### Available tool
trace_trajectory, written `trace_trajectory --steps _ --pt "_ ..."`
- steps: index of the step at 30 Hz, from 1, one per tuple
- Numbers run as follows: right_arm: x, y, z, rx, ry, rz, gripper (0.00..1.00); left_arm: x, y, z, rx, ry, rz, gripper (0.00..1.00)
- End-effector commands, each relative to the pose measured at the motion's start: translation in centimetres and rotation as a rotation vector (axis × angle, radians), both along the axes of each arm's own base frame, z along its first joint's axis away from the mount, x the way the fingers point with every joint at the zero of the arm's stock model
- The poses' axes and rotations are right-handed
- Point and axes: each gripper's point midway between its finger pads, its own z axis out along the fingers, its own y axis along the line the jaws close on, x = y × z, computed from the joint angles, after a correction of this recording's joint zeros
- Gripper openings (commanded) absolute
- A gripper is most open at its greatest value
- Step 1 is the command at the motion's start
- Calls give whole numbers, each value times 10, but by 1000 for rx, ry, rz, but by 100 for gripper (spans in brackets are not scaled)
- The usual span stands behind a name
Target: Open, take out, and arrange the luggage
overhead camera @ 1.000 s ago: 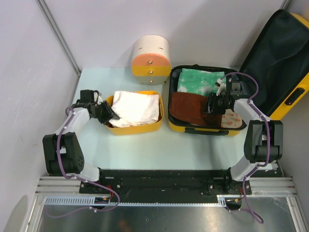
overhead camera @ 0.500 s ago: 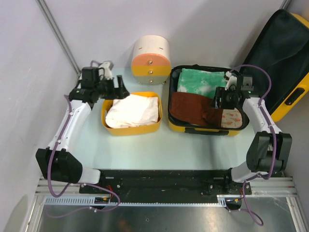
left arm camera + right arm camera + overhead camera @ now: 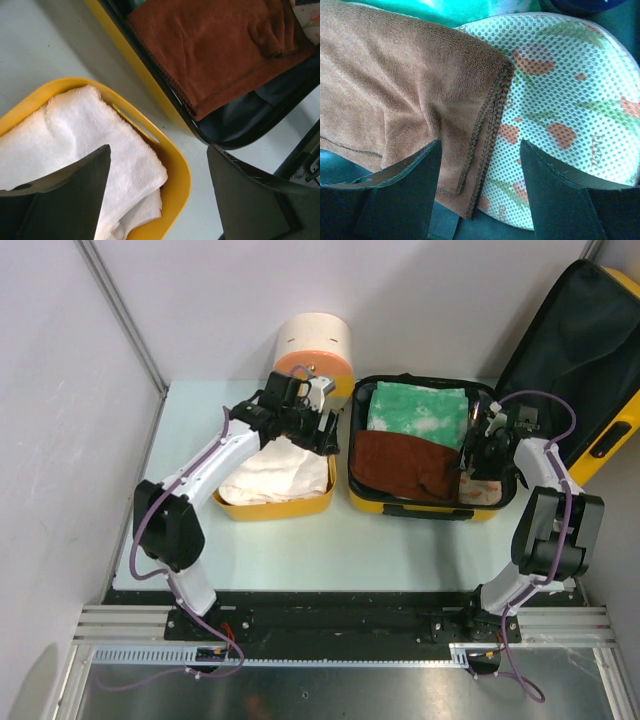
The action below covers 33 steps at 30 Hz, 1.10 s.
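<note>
The luggage (image 3: pixel 425 508) lies open on the table, with its dark-lined lid (image 3: pixel 580 360) leaning back at the right. Inside it are a green towel (image 3: pixel 418 408), a brown towel (image 3: pixel 395 462) and a mesh pouch with an orange print (image 3: pixel 482 485). My left gripper (image 3: pixel 322 430) hangs open over the gap between the plain yellow tub (image 3: pixel 275 508) and the luggage wall (image 3: pixel 145 70), holding nothing (image 3: pixel 159 150). My right gripper (image 3: pixel 478 455) is open low inside the luggage. It straddles the stitched edge of the brown towel (image 3: pixel 395 75) where that edge overlaps the pouch (image 3: pixel 560 100).
A folded white towel (image 3: pixel 85 135) fills the yellow tub. A cream-and-orange cylindrical container (image 3: pixel 315 350) stands behind the tub, close to my left arm. A grey wall with a metal post (image 3: pixel 120 310) closes off the left side.
My left arm has swung from the tub's left side across to its right edge by the luggage, and its jaws have opened. My right gripper has shifted slightly right and opened wider.
</note>
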Motion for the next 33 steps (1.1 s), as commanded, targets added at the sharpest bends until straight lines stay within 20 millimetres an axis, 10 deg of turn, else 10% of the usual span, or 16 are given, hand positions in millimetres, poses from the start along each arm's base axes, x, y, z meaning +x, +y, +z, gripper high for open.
trace_trajectory --steps 1,12,17,22,33 --pt "18 8 2 59 -29 -1 67 17 -13 28 -39 -84 -30 82" --pt "25 24 -14 184 13 -1 65 28 -24 27 -59 -67 -12 82" --pt "23 31 -6 234 3 22 39 30 -26 18 -56 -43 -8 82" --pt "16 8 8 174 -29 15 0 30 -38 14 -81 -1 -5 82" --pt "8 -61 10 -78 -51 -59 0 18 -96 4 -148 106 -30 86"
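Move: Just below the right fingers, about 3 cm to their left and 3 cm down, is the brown cloth's right edge; the cloth's middle is some 15 cm left. The patterned pouch lies beneath, roughly 2 cm right and 2 cm back, and the green cloth 12 cm ahead, 12 cm left. From the left hand the brown cloth is about 17 cm right, 6 back and 12 below, the green cloth 20 right and 6 ahead, the white towel 12 left and 7 back. Sinking about 3 cm while easing left and rolling slightly, the right hand closes on the brown cloth's right edge, pinches it, then drags it some 6 cm to the right, rising a little. The open left hand drifts forward, then moves right and slightly down, nearly 7 cm rightward in all, from beside the tub over the suitcase's left rim towards the cloth. ##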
